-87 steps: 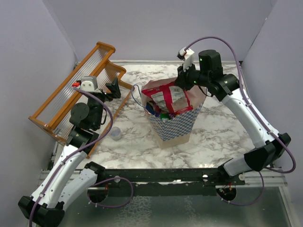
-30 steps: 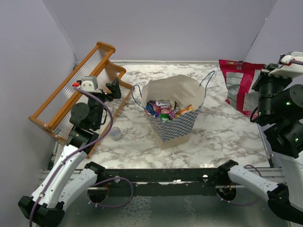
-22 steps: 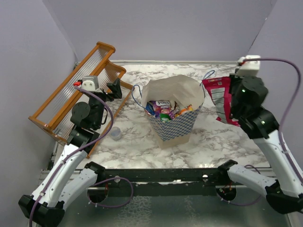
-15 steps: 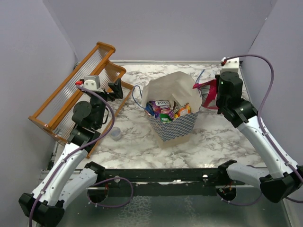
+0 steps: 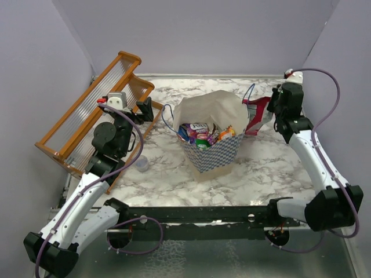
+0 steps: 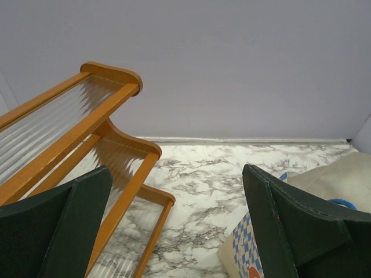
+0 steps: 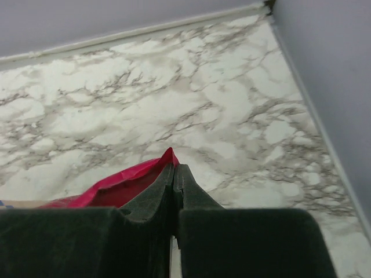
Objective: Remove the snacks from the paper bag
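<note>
The paper bag point(image 5: 210, 155) stands upright mid-table, blue-and-white checkered outside, cream inside, its mouth open. Several small snacks point(image 5: 202, 134) lie inside it: blue, green, orange and purple wrappers. My right gripper point(image 5: 272, 108) is shut on the large pink-red pouch point(image 5: 255, 116) and holds it just right of the bag, near the back right corner. In the right wrist view the fingers point(image 7: 175, 171) are pressed together on the pouch's edge point(image 7: 116, 188). My left gripper point(image 5: 145, 108) is open and empty, left of the bag. Its wrist view point(image 6: 175, 174) shows the bag's corner point(image 6: 248, 255).
An orange wooden rack point(image 5: 95, 107) leans at the back left, close beside the left arm; it also shows in the left wrist view point(image 6: 110, 145). A small grey-blue cup point(image 5: 141, 164) stands on the marble table point(image 5: 272, 168) left of the bag. Walls close in on both sides.
My right gripper lifted the pink-red pouch out of the bag, swung it far right, then brought it back down beside the bag's right side. The left arm shifted slightly.
</note>
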Action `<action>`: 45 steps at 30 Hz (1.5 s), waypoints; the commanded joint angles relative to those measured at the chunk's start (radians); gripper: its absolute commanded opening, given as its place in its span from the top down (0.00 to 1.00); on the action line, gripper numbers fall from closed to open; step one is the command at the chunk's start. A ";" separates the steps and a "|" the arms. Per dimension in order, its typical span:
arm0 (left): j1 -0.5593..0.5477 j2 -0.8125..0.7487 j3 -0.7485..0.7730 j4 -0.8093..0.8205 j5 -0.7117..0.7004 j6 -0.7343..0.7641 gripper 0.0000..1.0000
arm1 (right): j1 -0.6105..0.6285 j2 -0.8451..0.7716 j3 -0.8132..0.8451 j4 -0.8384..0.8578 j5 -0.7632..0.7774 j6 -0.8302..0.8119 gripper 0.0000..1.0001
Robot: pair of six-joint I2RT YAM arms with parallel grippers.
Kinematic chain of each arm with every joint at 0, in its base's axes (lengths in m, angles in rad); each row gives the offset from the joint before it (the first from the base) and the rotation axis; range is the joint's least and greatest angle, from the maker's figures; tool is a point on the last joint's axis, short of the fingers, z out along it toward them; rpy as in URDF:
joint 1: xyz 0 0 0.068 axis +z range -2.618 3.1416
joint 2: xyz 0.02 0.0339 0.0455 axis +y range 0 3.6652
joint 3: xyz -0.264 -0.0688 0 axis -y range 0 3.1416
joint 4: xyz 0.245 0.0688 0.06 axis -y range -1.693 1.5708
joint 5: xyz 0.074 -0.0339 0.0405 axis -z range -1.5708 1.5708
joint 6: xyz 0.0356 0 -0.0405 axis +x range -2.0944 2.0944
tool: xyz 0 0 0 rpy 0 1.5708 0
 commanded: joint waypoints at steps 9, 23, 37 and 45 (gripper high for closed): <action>-0.014 0.012 -0.009 0.024 0.006 0.004 0.01 | -0.250 0.346 0.074 0.105 -0.329 0.166 0.99; -0.032 0.037 0.003 0.008 0.001 -0.002 0.01 | -0.371 0.442 0.006 0.139 -0.315 0.140 0.98; -0.048 0.018 0.240 -0.565 -0.186 -0.343 0.01 | -0.429 0.181 -0.053 0.095 -0.588 0.126 0.11; -0.047 0.065 0.423 -0.710 0.032 -0.369 0.01 | -0.429 0.011 -0.007 0.036 -0.673 0.146 0.01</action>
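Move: My right fingers hold the red snack packet by its right end. The bare patch of table for it is about 10 cm ahead, neither left nor right, and some 22 cm below. The paper bag stands about 30 cm left and 8 cm back, its middle some 11 cm lower; its near handle is about 10 cm left and 4 cm ahead, nearly level. From my empty left hand the patch lies roughly 50 cm right, 15 cm ahead and 33 cm down. Still pinching the red packet, I take my right hand forward and steeply down, then right and lower, ending about 16 cm down and 11 cm right as it tips and rolls some 20 degrees. Low down I open the fingers wide, let the packet go and lift clear about 14 cm, drifting back left. My open left hand dips, then draws back and rises a little, tipping downward. ##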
